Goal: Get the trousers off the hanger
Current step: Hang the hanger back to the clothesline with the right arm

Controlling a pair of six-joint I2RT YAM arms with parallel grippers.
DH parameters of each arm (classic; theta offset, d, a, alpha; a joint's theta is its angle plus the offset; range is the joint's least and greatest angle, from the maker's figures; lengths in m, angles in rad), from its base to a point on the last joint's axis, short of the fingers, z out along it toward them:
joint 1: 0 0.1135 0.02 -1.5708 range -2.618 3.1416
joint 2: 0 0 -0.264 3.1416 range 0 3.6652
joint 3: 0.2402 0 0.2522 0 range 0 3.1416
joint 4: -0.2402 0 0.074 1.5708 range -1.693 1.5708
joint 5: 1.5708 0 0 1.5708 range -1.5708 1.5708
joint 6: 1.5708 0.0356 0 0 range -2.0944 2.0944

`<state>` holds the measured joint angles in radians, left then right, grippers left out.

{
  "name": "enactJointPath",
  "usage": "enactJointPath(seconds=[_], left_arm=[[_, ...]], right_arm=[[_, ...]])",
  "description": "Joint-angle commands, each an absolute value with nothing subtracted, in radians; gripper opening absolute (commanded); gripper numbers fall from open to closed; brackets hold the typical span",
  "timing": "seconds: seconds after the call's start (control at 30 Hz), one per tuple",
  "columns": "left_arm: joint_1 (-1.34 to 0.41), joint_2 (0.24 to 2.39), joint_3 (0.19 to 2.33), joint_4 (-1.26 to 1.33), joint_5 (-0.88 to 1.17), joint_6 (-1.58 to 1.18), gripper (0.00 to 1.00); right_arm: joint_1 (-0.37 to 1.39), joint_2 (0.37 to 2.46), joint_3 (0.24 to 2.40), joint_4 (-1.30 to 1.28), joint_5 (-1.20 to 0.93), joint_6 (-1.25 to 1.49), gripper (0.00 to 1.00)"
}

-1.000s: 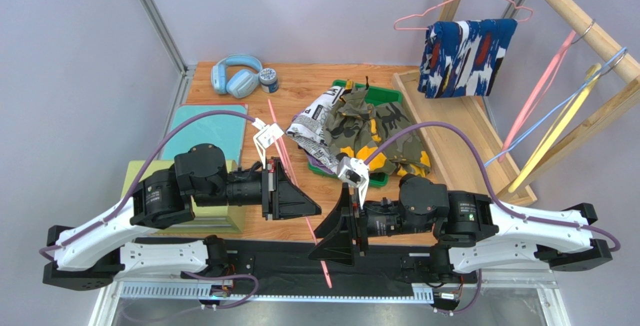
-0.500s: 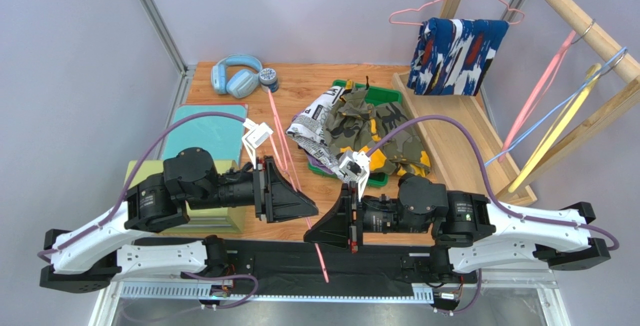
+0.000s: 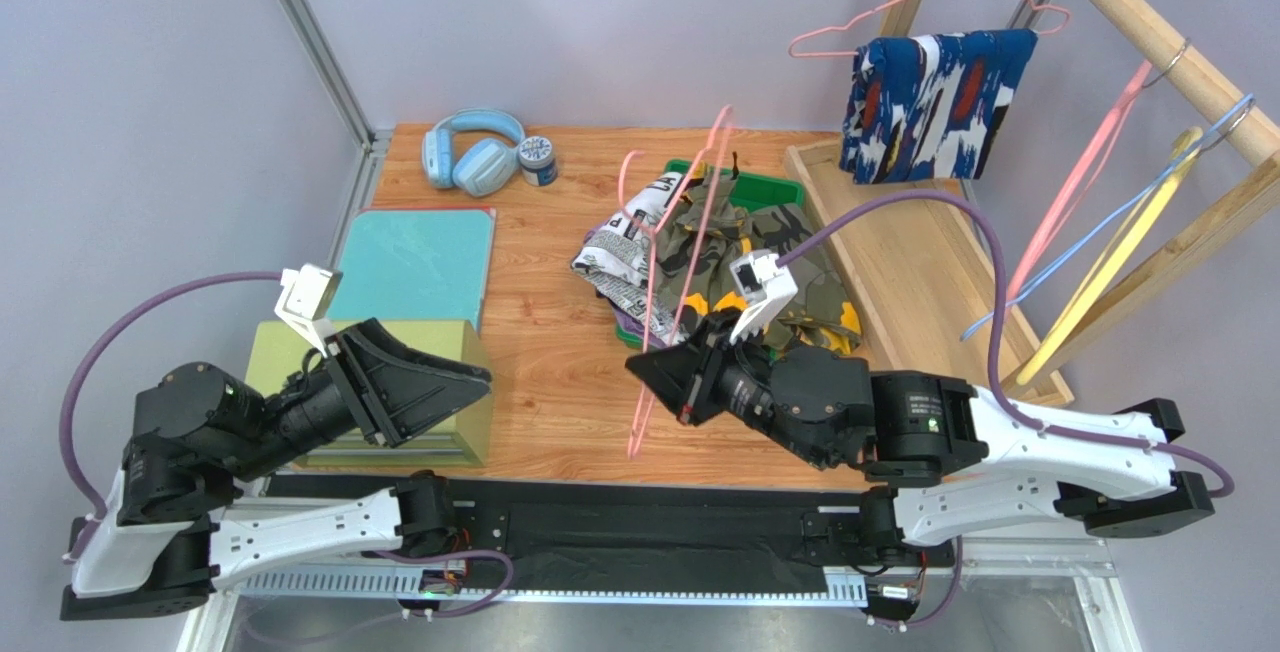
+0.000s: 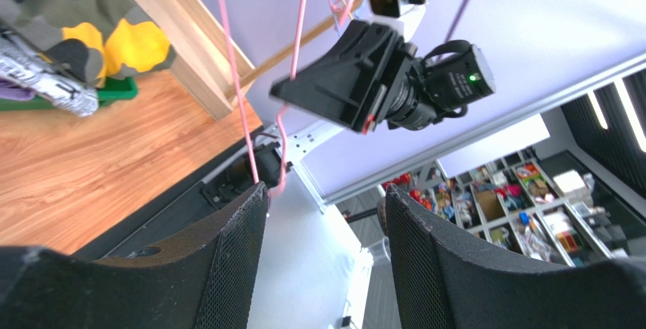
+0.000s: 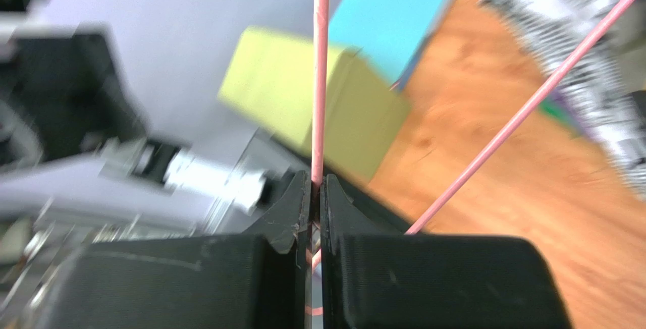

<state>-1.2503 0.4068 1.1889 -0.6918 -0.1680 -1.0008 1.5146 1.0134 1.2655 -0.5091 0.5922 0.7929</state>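
Note:
A bare pink hanger (image 3: pixel 676 270) slants over the table, and my right gripper (image 3: pixel 649 372) is shut on its wire low down. In the right wrist view the jaws (image 5: pixel 318 189) pinch that pink wire (image 5: pixel 321 79). Newsprint trousers (image 3: pixel 619 244) and camouflage trousers (image 3: pixel 784 270) lie heaped on a green tray (image 3: pixel 751 357). Blue-white-red trousers (image 3: pixel 935 105) hang on another pink hanger (image 3: pixel 917 10) on the rack. My left gripper (image 3: pixel 475 379) is open and holds nothing, drawn back at the left. Its fingers (image 4: pixel 235 253) stand wide apart, and the right gripper (image 4: pixel 364 79) shows beyond them.
Blue headphones (image 3: pixel 472 150) and a small jar (image 3: pixel 537 159) sit at the back left. A teal mat (image 3: pixel 413 265) and an olive box (image 3: pixel 394 390) lie under the left arm. A wooden rack (image 3: pixel 887 270) at the right carries pink (image 3: pixel 1074 187) and yellow (image 3: pixel 1115 259) hangers.
The left gripper opened, let go of the pink hanger and pulled back to the left. The right gripper shut on the hanger and swung it up and right, over the heap.

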Motion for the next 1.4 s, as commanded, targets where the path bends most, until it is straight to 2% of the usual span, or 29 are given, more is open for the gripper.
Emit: enactJointPath(seconds=[0.0, 0.17, 0.4, 0.7, 0.8, 1.07, 1.37], left_arm=[[-1.252, 0.403, 1.155, -0.755, -0.229, -1.028, 0.64], [-1.252, 0.433, 1.160, -0.781, -0.158, -1.035, 0.64], [-1.252, 0.443, 1.134, -0.787, -0.115, -1.049, 0.63], [-1.252, 0.443, 1.115, -0.782, -0.110, -1.058, 0.63], [-1.252, 0.440, 1.111, -0.784, -0.106, -1.065, 0.63], [-1.252, 0.416, 1.112, -0.787, -0.121, -1.075, 0.63], [-1.252, 0.440, 1.138, -0.798, -0.112, -1.071, 0.62]], right_arm=[[1.415, 1.090, 1.351, -0.561, 0.962, 0.810, 0.00], [1.266, 1.134, 1.417, -0.584, 1.023, 0.810, 0.00], [0.959, 1.106, 1.492, -0.577, 0.910, 0.739, 0.00], [0.488, 1.144, 1.578, -0.598, 0.611, 0.811, 0.00], [0.384, 1.184, 1.617, -0.583, 0.546, 0.831, 0.00], [0.178, 1.235, 1.666, -0.578, 0.460, 0.974, 0.00], [0.083, 1.321, 1.724, -0.548, 0.428, 1.035, 0.00]])
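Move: The right hand grips the thin pink hanger; the bare stretch of the clothesline rail where it is to go lies some 34 cm ahead, 38 cm to the right and about 15 cm higher. The blue trousers hang about 38 cm ahead and 33 cm right, slightly lower, and the thick pink hanger 16 cm ahead and 41 cm right. From the empty left hand that rail spot is roughly 39 cm ahead and 53 cm right. Still pinching the thin pink hanger shut in its fingers, the right hand swings out forward first and then increasingly to the right, around 30 cm each way, carrying it from beside the trousers in the tray towards the rail and the hanging blue trousers, and slowing near the end. On the way the wrist turns clockwise some 70 degrees so the fingers finish pointing forward, and the hand ends a little higher, while the open, empty left hand sinks about 6 cm and then waits. ##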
